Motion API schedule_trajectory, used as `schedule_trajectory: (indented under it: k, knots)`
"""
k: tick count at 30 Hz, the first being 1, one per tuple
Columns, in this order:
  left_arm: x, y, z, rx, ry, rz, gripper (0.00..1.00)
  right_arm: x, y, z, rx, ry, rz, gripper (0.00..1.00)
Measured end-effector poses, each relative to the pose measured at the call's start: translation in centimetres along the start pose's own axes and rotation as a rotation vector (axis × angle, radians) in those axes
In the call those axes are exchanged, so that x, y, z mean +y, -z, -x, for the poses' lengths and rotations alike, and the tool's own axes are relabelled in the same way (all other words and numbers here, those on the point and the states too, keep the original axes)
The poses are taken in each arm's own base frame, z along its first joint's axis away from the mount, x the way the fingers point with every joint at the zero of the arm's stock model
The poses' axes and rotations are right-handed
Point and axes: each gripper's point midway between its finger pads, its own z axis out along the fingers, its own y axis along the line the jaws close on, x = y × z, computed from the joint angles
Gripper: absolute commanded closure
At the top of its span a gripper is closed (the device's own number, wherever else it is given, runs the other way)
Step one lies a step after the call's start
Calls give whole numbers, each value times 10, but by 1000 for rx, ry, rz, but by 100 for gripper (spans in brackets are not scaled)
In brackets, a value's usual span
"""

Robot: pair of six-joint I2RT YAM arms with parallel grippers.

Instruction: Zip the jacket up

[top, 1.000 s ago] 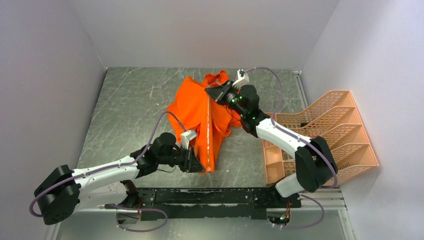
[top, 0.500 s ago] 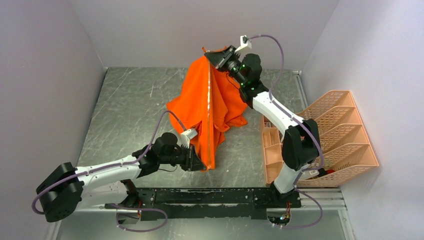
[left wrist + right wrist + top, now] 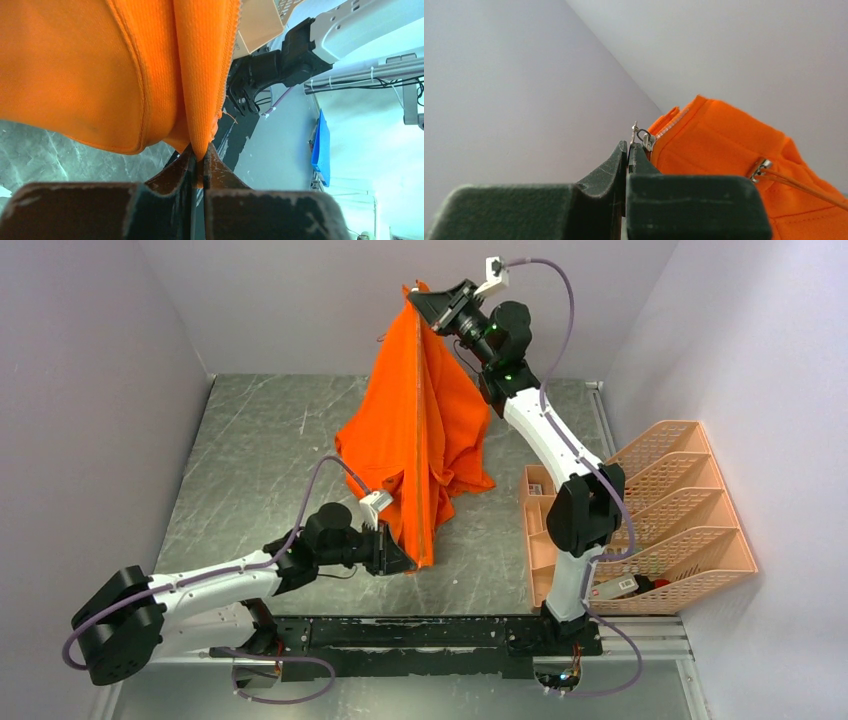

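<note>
The bright orange jacket hangs stretched between my two grippers, its light zipper line running down the middle. My right gripper is high at the back, shut on the metal zipper pull at the jacket's top. My left gripper is low near the front edge, shut on the jacket's bottom hem. The jacket's lower folds rest on the table.
A peach basket rack stands at the right, close to the right arm's base. Grey walls close in the left, back and right. A black rail runs along the front edge.
My right gripper has risen and moved back with the zipper pull, lifting the jacket's top off the table and drawing it taut. My left gripper has stayed put on the hem.
</note>
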Motion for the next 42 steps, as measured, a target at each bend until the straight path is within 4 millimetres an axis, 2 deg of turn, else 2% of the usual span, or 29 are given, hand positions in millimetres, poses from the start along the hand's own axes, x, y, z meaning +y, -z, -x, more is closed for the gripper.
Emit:
schedule_trajectory:
  k: [8, 12, 18, 27, 33, 37, 42]
  knots:
    - [-7, 0, 11, -49, -15, -21, 92, 30, -16, 55, -79, 57, 67, 100]
    - [-12, -1, 21, -88, -28, -39, 92, 46, -19, 70, -97, 79, 99, 100]
    - [-11, -5, 28, -108, -30, -34, 92, 59, -26, 94, -140, 119, 130, 100]
    - [-4, -13, 34, -118, -26, 5, 92, 48, -22, 108, -156, 157, 109, 100]
    - [9, -18, 41, -157, 22, 59, 92, 37, -12, 130, -162, 176, 103, 100]
    - [28, -12, 43, -184, 94, 119, 92, 11, -1, 130, -146, 161, 56, 100]
    - [63, 14, 50, -247, 197, 235, 92, -8, 12, 124, -114, 125, 26, 100]
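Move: The zip pull and slider are already between the right fingertips at the raised collar. The jacket's hem end is still in the left fingers, some 38 cm back from the right hand, level sideways and about 32 cm below it. From the left hand the pull is therefore about 38 cm ahead, straight in line and 32 cm up. The loose lower folds hang roughly 20 cm ahead of the left hand, 12 cm right and 10 cm below. A white scuff lies 7 cm ahead, 7 cm left and 13 cm below it. The zip pull stays pinched in the shut right fingers and is drawn up about 12 cm, the fingertips tipping upward, then carried some 9 cm right while sinking a few centimetres. The hem, kept pinched, goes forward with the left hand about 7 cm, rising slightly before sinking; late on that hand swings left and turns roughly 20 degrees counter-clockwise. ##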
